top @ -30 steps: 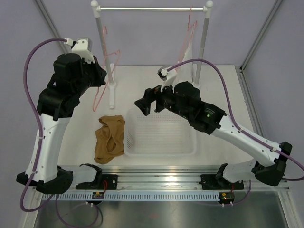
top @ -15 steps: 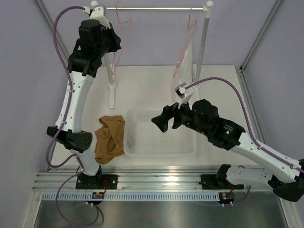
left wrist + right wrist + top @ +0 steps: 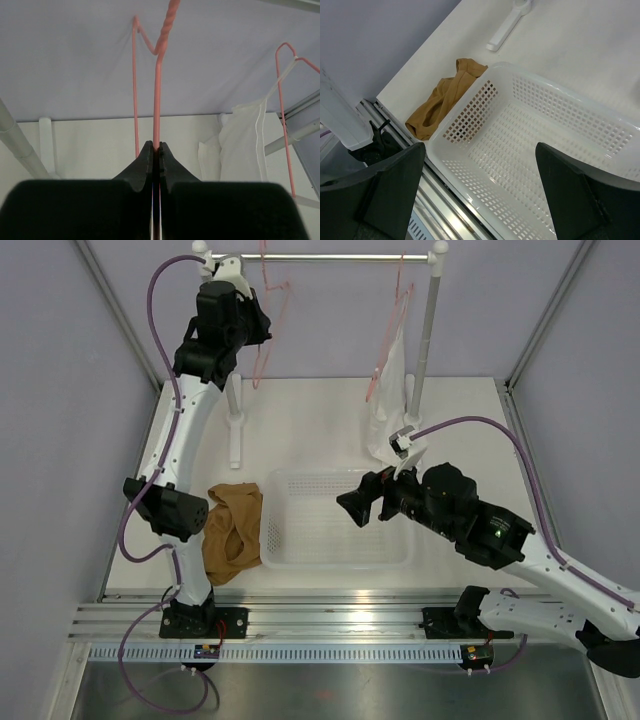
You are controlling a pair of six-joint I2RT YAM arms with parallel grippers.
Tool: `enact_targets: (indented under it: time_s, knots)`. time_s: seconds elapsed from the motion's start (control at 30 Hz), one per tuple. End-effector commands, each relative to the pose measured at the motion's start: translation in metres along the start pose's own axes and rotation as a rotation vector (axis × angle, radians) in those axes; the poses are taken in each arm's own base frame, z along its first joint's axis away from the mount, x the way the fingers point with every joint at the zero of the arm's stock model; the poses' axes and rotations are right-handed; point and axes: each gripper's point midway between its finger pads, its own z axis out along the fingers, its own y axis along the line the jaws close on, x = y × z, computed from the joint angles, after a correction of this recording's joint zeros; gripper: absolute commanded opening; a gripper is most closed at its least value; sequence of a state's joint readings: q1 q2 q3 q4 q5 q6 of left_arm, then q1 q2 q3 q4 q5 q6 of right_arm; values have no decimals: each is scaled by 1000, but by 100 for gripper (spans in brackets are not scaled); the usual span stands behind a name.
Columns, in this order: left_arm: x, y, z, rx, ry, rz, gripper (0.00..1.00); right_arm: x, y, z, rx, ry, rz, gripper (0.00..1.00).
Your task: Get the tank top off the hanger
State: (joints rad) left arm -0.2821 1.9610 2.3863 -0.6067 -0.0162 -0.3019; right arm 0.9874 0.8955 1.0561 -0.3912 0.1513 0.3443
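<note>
The tan tank top (image 3: 232,532) lies crumpled on the table, left of the white basket, off the hanger; the right wrist view shows the tank top (image 3: 442,100) against the basket wall. My left gripper (image 3: 260,328) is raised high by the rail, shut on the bare pink hanger (image 3: 257,372). In the left wrist view the left gripper (image 3: 156,148) pinches the hanger's wire (image 3: 157,100) below its twisted neck. My right gripper (image 3: 356,508) hovers open above the basket, and the right gripper (image 3: 480,147) holds nothing.
A white perforated basket (image 3: 290,550) sits at table centre, its wall (image 3: 470,112) beside the tank top. A silver rail (image 3: 330,257) on white posts spans the back. A second pink hanger with a white garment (image 3: 388,390) hangs at the rail's right end.
My left arm has carried the bare hanger across to the rail. The right arm has drawn back to the right, over the basket. The tank top has not moved.
</note>
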Motion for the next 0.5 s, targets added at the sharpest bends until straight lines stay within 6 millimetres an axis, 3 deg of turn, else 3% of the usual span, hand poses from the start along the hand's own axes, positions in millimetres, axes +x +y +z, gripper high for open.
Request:
enact_targets:
  time_s: [0.0,0.1,0.23,0.27,0.3,0.37,0.4,0.43,0.47]
  knots:
    - [-27,-5,-16,10,-89,-29,0,-3,-2,5,22,-7,-14,99]
    - [-29,-5,-25,10,-97,-30,0,-2,1,11,10,3,-26,100]
    - [-37,-13,-36,43,-104,-31,53,2,3,26,-1,14,-54,100]
    - [-41,-14,-41,45,-110,-29,88,4,5,31,-8,24,-63,99]
    - [-41,-14,-46,42,-100,-29,99,0,9,34,-24,23,-86,100]
    - [-58,-17,-69,42,-133,-18,99,8,15,51,-51,70,-118,100]
    - [-59,-10,-77,3,-131,-19,99,-1,21,56,-68,61,-135,99]
    - [-60,-7,-86,-12,-131,-10,99,10,26,69,-96,106,-152,99]
    - [-75,-6,-113,-22,-167,-12,99,10,31,74,-115,114,-164,100]
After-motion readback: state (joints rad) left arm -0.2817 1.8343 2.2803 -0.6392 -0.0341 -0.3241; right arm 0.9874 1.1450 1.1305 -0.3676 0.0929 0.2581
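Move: The left hand grips the near shoulder of the empty pink hanger; the rack bar it is being hung on lies about 15 cm above and 7 cm ahead, 1 cm left. The rack's left post is some 15 cm left and 7 ahead, the white tank top's hanger about 35 cm right and 7 ahead. For the open right hand, the brown tank top on the table is about 30 cm left, 4 ahead, 31 below; the basket's middle is 4 left, 5 ahead, 28 below. Straight down about 3 cm the left hand lowers the hanger, opens its fingers wide to let go of the wire, then rises some 4 cm while backing off about 3 cm. Meanwhile the right hand, fingers staying wide open, swings left and sinks over the basket, edging forward and tipping its fingers down some 10 degrees, towards the brown tank top. ##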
